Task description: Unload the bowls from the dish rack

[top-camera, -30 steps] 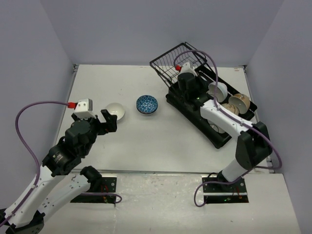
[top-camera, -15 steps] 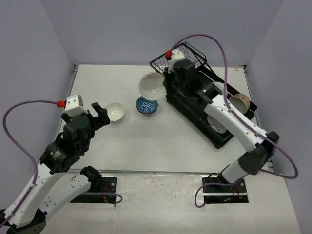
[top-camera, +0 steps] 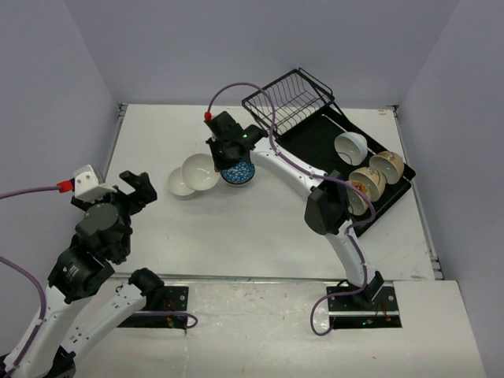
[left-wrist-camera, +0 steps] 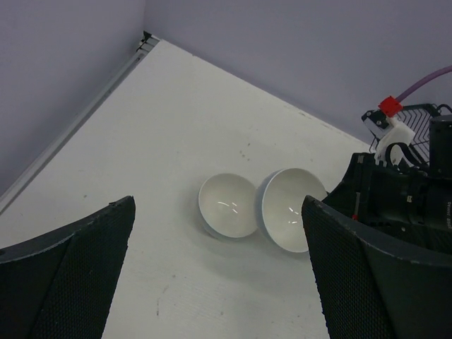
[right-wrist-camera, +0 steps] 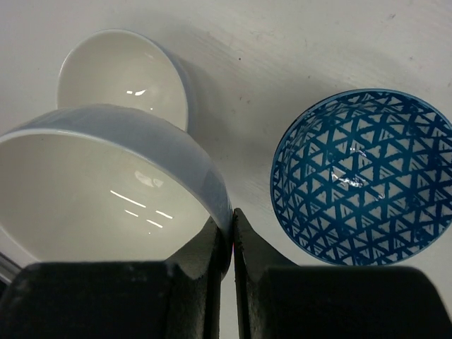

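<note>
My right gripper (top-camera: 216,161) is shut on the rim of a white bowl (top-camera: 201,172), one finger inside and one outside (right-wrist-camera: 232,219). The held bowl (right-wrist-camera: 106,183) is tilted, low over the table, right beside a second white bowl (top-camera: 179,183) that rests on the table. A blue-patterned bowl (top-camera: 237,171) sits just right of them (right-wrist-camera: 360,176). The black dish rack (top-camera: 315,142) holds a white bowl (top-camera: 350,147) and cream brown-rimmed bowls (top-camera: 387,165). My left gripper (top-camera: 134,186) is open and empty, near and left of the two white bowls (left-wrist-camera: 227,205).
The tilted wire basket (top-camera: 287,96) stands at the rack's far end. The right arm reaches across the table from the rack side. Purple cables loop over both arms. Grey walls close off the left, far and right sides.
The right arm lifted a white bowl out of the rack and carried it left, past the blue bowl, down beside the white bowl. The left arm pulled back toward the near left.
</note>
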Available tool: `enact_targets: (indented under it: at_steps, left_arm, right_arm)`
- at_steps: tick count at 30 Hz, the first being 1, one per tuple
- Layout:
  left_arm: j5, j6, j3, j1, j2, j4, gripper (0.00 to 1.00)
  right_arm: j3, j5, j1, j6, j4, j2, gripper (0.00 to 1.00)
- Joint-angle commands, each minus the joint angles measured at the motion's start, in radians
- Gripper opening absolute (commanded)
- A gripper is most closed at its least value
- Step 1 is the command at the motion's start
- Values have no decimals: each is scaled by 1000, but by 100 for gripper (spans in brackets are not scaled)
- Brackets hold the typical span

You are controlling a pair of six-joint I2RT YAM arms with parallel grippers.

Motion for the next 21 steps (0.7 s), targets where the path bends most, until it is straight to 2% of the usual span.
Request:
enact_targets:
  at_steps: [1,10,21]
  left_arm:
    - [-1,30,-23,15,46,57,100]
    - [177,72,-60,143,77,116,100]
    - [202,79,-63,150,81,122,100]
  right_arm:
    - [106,-29,19,15,22,-7,0]
    - [154,-34,46,2,84,58,0]
    - [171,30,75,-39,212,134,0]
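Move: The white bowl on the table, which I am bringing the held bowl to, lies about 13 cm to the left of my right hand, some 3 cm back and 12 cm below. The blue-patterned bowl sits roughly 6 cm to the right of that hand, about 1 cm ahead and 11 cm below. From my left hand, that white bowl is some 16 cm ahead, 7 cm to the right and 30 cm lower. With my right fingers still pinching the white bowl's rim, I carry it about 5 cm to the left, over the white bowl on the table. I travel almost level, dipping a centimetre at the start and again at the end, and turn the wrist only slightly. My left hand, empty and open, eases some 3 cm forward and as much down. ##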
